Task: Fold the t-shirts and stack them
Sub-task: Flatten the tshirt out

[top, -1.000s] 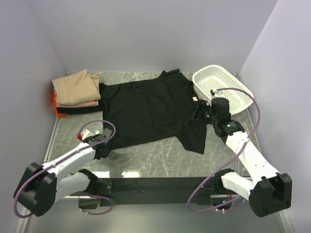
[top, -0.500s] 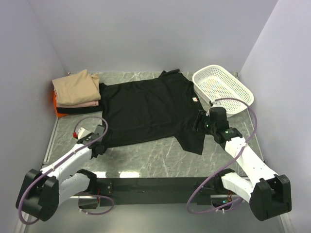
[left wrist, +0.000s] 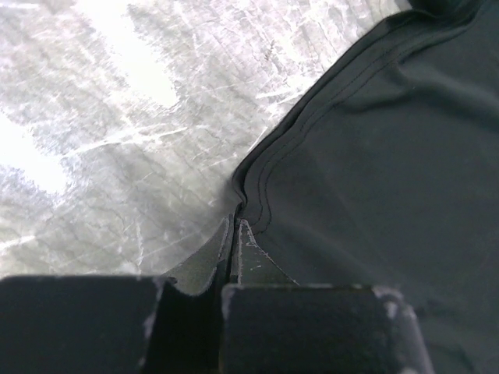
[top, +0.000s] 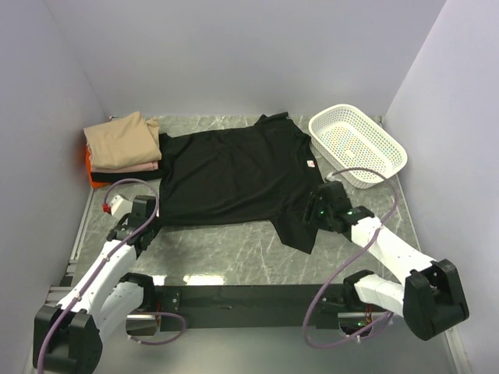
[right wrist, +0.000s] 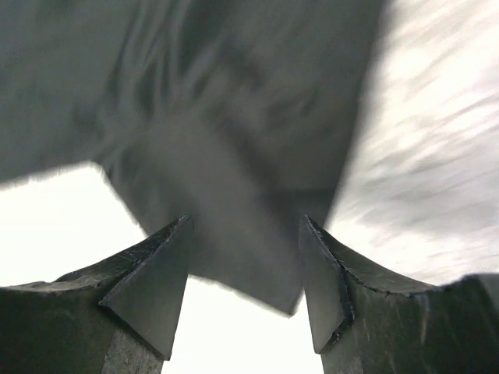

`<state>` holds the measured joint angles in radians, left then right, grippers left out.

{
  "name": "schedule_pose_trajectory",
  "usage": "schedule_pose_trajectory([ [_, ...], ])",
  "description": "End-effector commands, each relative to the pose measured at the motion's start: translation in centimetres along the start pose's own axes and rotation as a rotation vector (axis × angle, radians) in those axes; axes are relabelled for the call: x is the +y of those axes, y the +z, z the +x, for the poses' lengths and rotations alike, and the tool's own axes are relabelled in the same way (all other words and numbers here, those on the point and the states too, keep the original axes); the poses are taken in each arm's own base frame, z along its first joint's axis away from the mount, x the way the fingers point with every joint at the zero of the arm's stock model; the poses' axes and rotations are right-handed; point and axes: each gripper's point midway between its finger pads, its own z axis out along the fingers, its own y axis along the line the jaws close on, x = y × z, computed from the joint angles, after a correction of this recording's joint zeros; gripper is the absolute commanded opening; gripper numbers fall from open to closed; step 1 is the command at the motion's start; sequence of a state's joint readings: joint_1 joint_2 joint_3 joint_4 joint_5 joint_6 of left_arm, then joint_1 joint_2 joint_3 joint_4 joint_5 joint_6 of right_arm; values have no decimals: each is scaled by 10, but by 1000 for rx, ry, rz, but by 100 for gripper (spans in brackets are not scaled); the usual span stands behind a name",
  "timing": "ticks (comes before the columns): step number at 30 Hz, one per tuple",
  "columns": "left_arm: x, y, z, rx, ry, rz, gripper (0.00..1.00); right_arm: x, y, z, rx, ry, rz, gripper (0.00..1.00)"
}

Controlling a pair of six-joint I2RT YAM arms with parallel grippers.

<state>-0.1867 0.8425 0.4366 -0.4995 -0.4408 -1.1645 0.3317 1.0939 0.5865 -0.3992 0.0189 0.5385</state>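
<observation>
A plain black t-shirt [top: 234, 175] lies spread flat on the marble table, a small pinkish label [top: 311, 164] at its neck. My left gripper [top: 148, 216] is at the shirt's near-left hem corner. In the left wrist view it [left wrist: 235, 224] is shut, and the stitched hem [left wrist: 269, 175] puckers right at its tips. My right gripper [top: 313, 210] sits low over the right sleeve. In the right wrist view it [right wrist: 245, 222] is open, with the blurred black sleeve [right wrist: 234, 125] lying between its fingers. Folded t-shirts are stacked at the back left, a tan one [top: 121, 140] on top.
A white perforated basket [top: 359, 144] stands at the back right, close to the shirt's collar. Pale pink [top: 140, 167] and orange [top: 95, 179] folded cloth show under the tan shirt. Grey walls close in the table on three sides.
My left gripper shut on the hem corner and moved back and left, drawing the hem with it. My right arm swung nearer, down over the sleeve, which shifted left.
</observation>
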Motion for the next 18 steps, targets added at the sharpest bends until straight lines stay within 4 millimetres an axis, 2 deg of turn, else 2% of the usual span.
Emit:
schedule_pose_trajectory([
  [1,-17,1,-7,-4,44,64,1,11,1,29,55,31,11,63],
  [3,-18,3,-4,13,56,74,1,11,3,40,77,42,33,63],
  [8,-26,3,-7,18,74,107,1,-16,-1,57,105,43,162,63],
  [18,-33,2,-7,34,66,149,1,-26,-13,78,141,66,200,61],
])
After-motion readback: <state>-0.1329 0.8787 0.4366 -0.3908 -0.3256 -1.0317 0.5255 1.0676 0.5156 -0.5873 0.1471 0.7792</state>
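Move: About 10 cm back from the right hand, near enough straight behind and some 5 cm lower, lies the t-shirt's sleeve corner. The neck tag is 13 cm ahead of this hand and 2 cm to its left; the white basket stands 18 cm ahead and 11 cm right. The left hand already pinches the shirt's near-left corner clear of the table; from it the sleeve corner lies roughly 46 cm right and 9 cm back. Drawing back some 6.5 cm towards the sleeve corner, the right hand sinks about 3.5 cm with its fingers held open. It swings about 2.5 cm left at first, then returns right, while the fingers tip roughly 10 degrees further down. The left hand keeps its pinch, easing forward 1.5 cm and turning slightly clockwise. ##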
